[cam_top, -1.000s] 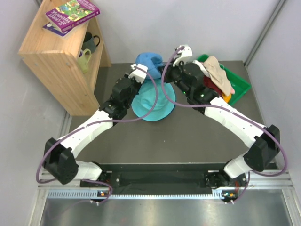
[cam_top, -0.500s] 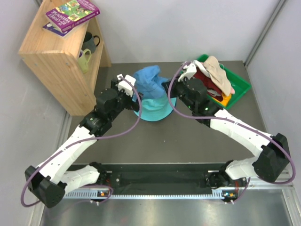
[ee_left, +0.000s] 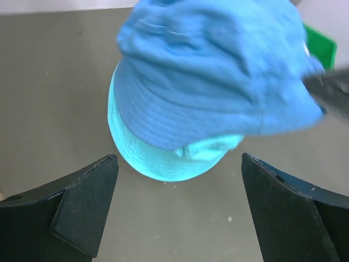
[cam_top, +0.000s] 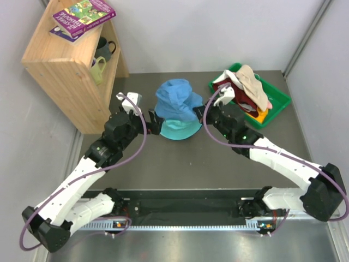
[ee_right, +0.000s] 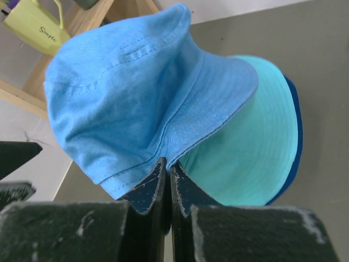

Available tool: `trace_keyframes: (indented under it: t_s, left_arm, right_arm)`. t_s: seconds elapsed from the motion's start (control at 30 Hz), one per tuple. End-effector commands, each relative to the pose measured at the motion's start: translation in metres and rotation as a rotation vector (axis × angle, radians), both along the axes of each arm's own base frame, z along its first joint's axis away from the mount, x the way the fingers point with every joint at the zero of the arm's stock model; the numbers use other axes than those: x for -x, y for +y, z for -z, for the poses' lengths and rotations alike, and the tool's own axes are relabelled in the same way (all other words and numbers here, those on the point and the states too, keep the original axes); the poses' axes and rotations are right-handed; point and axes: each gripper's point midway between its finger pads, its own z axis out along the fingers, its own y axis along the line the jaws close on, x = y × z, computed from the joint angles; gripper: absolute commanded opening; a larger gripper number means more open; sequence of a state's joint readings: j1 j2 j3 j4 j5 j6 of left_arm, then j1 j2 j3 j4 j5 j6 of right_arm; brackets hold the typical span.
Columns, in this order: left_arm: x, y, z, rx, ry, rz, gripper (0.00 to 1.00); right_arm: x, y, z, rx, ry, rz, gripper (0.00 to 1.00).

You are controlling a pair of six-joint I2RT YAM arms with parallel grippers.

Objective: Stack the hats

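A blue hat hangs from my right gripper above a teal hat at the middle of the table. My right gripper is shut on the blue hat's brim at its right edge; in the right wrist view the jaws pinch that brim, the blue hat above them and the teal hat beside. My left gripper stands open just left of the hats, touching nothing. In its wrist view the left gripper has wide-apart fingers framing the teal hat under the blue hat.
A green tray at the back right holds a beige hat, a dark red hat and an orange-yellow one. A wooden shelf with mugs and books stands at the back left.
My left gripper has opened, let go of the blue hat and drawn back toward the front of the table. The blue hat has come lower above the teal hat. My right gripper keeps its hold on the brim.
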State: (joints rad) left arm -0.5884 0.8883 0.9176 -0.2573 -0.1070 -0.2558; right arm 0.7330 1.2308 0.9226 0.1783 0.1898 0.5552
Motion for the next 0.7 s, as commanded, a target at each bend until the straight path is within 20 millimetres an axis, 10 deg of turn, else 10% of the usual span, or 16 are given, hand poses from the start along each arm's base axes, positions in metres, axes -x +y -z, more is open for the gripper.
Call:
trace_keyframes:
  t_s: [0.0, 0.67]
  left_arm:
    - [-0.024, 0.008, 0.003, 0.205, 0.024, -0.196, 0.99]
    - [-0.05, 0.019, 0.039, 0.752, 0.101, -0.1, 0.78]
  right_arm:
    - [0.011, 0.0, -0.005, -0.094, 0.003, -0.001, 0.0]
    - [0.001, 0.005, 0.027, -0.06, 0.065, 0.019, 0.0]
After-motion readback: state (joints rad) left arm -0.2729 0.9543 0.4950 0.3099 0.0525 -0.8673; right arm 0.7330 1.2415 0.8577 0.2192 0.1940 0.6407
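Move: The blue hat's middle lies about 8 cm ahead of the left gripper, 8 cm to its right and a touch below. The turquoise hat sits under it, some 6 cm ahead, 8 cm right and 9 cm down, with the navy hat just beneath that; the right gripper is about 16 cm right and 4 cm farther out, level. From the right gripper, which holds the blue hat's brim, its middle is roughly 5 cm ahead and 8 cm left. Drop the left gripper about 8 cm beside the left side of the stacked brims, easing it 5 cm forward and a little left while rolling it some 35 degrees so its left side sinks, and start narrowing the wide-open fingers. Keep the right fingers pinched on the blue brim, lower it roughly 2.5 cm over the turquoise hat, then hold it there. ##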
